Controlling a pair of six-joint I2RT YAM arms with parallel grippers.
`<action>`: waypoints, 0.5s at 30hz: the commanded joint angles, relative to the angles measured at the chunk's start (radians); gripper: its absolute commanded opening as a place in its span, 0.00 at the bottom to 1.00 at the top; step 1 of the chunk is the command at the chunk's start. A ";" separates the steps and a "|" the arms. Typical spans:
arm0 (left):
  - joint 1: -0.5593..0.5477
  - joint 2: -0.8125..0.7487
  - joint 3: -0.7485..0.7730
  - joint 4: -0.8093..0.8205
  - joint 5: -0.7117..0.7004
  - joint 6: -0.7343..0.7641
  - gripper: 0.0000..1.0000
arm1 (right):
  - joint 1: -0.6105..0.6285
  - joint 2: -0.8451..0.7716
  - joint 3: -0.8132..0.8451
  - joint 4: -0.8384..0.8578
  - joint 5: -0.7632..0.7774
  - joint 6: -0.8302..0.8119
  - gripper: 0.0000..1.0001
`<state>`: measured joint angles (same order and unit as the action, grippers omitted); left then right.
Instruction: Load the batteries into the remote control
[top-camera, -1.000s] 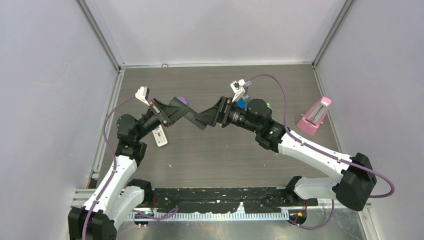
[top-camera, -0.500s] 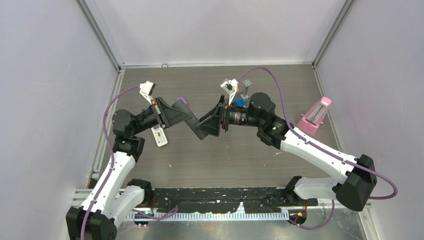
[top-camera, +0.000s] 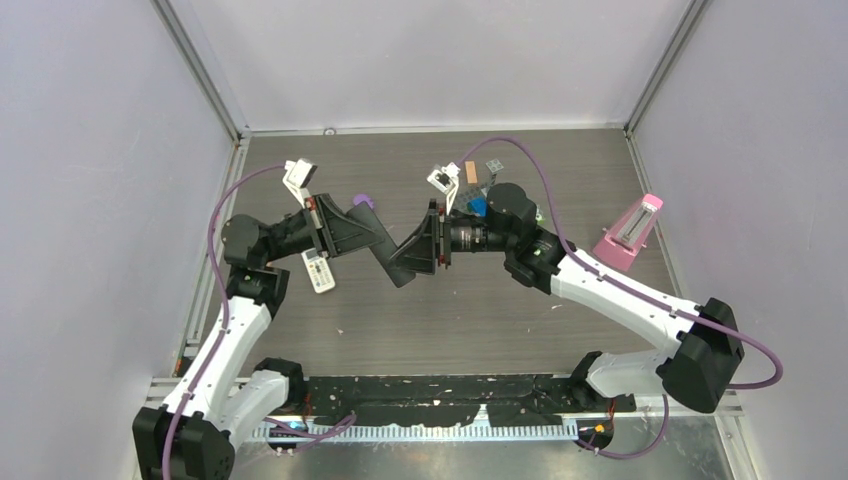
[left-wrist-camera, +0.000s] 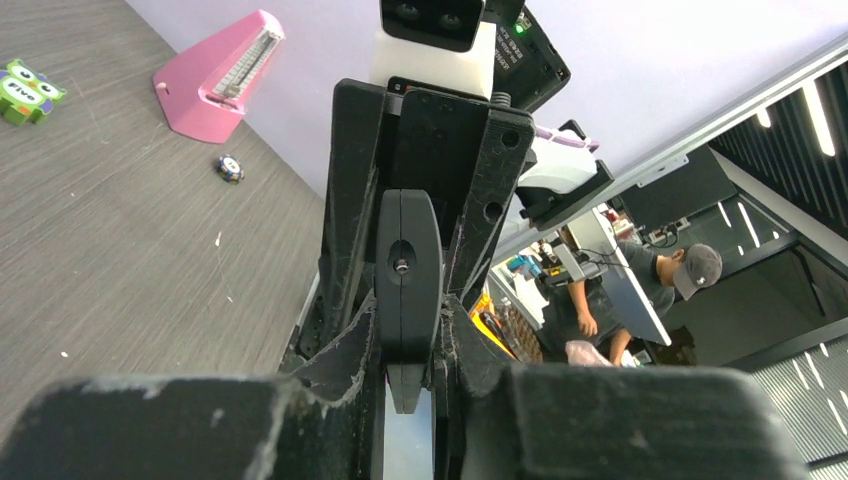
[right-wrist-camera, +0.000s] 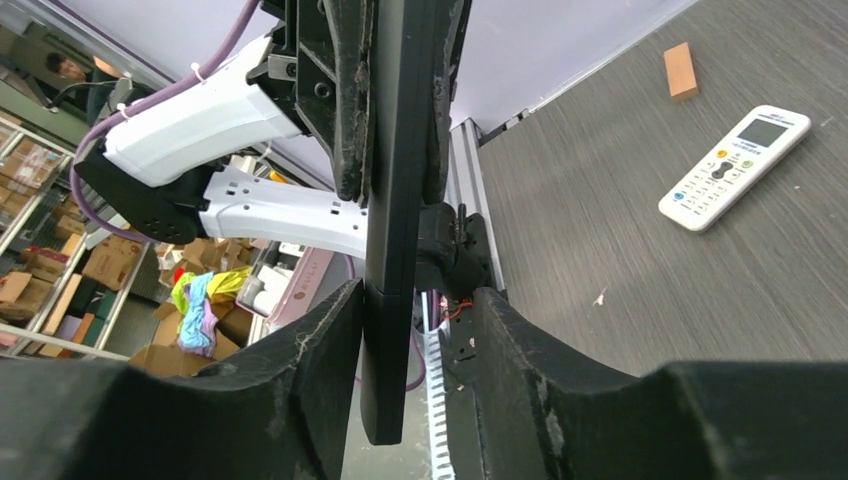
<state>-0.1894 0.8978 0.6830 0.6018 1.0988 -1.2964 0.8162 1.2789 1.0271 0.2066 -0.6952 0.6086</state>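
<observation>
A thin black remote control (top-camera: 397, 252) is held flat in the air over the table's middle, between both arms. My left gripper (top-camera: 385, 240) is shut on one end of it, and the left wrist view shows the black slab (left-wrist-camera: 407, 270) pinched between the fingers. My right gripper (right-wrist-camera: 415, 300) straddles the other end (right-wrist-camera: 392, 330). One finger touches the slab and a gap remains at the other, so it is open. No batteries show in any view.
A white remote (top-camera: 318, 270) lies on the table under the left arm. A pink metronome (top-camera: 628, 232) stands at the right. A small orange block (top-camera: 470, 172), a blue item (top-camera: 482, 206) and a purple object (top-camera: 365, 201) lie behind the arms.
The right arm has turned its gripper and moved it slightly back toward me and its jaws have narrowed around the black remote's free end. The left gripper stays shut on the remote and has shifted slightly.
</observation>
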 joint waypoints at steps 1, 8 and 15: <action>0.004 -0.002 0.056 0.069 0.058 -0.004 0.00 | -0.003 0.017 0.055 0.040 -0.017 0.033 0.46; 0.004 -0.015 0.054 0.057 0.049 0.026 0.35 | -0.002 0.020 0.046 0.044 -0.009 0.058 0.16; 0.006 -0.092 0.094 -0.414 -0.097 0.360 0.72 | -0.005 -0.010 0.040 -0.054 0.117 0.019 0.08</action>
<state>-0.1841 0.8608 0.7090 0.4988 1.1011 -1.1709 0.8173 1.2964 1.0462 0.1898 -0.6777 0.6567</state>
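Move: The black remote is already in the left fingers, its middle about 1 cm back and 1 cm right of the left hand point; from the right hand the same middle lies some 3 cm ahead and 3 cm left, and the open right fingers already straddle its near half. On the table nearly 30 cm below the left hand, the white remote lies about 16 cm left and 5 cm ahead, the purple toy about 6 cm left and 22 cm ahead. The right hand, pointing left at the near half of the black remote, closes its fingers until they pinch the remote between both pads, edging about 1 cm back and up as they close and then easing forward and down again. Once that grip is nearly shut, the left hand stays in place, rolls some 5 degrees and spreads its fingers from almost closed to about two thirds open, giving up its pinch on the remote. ##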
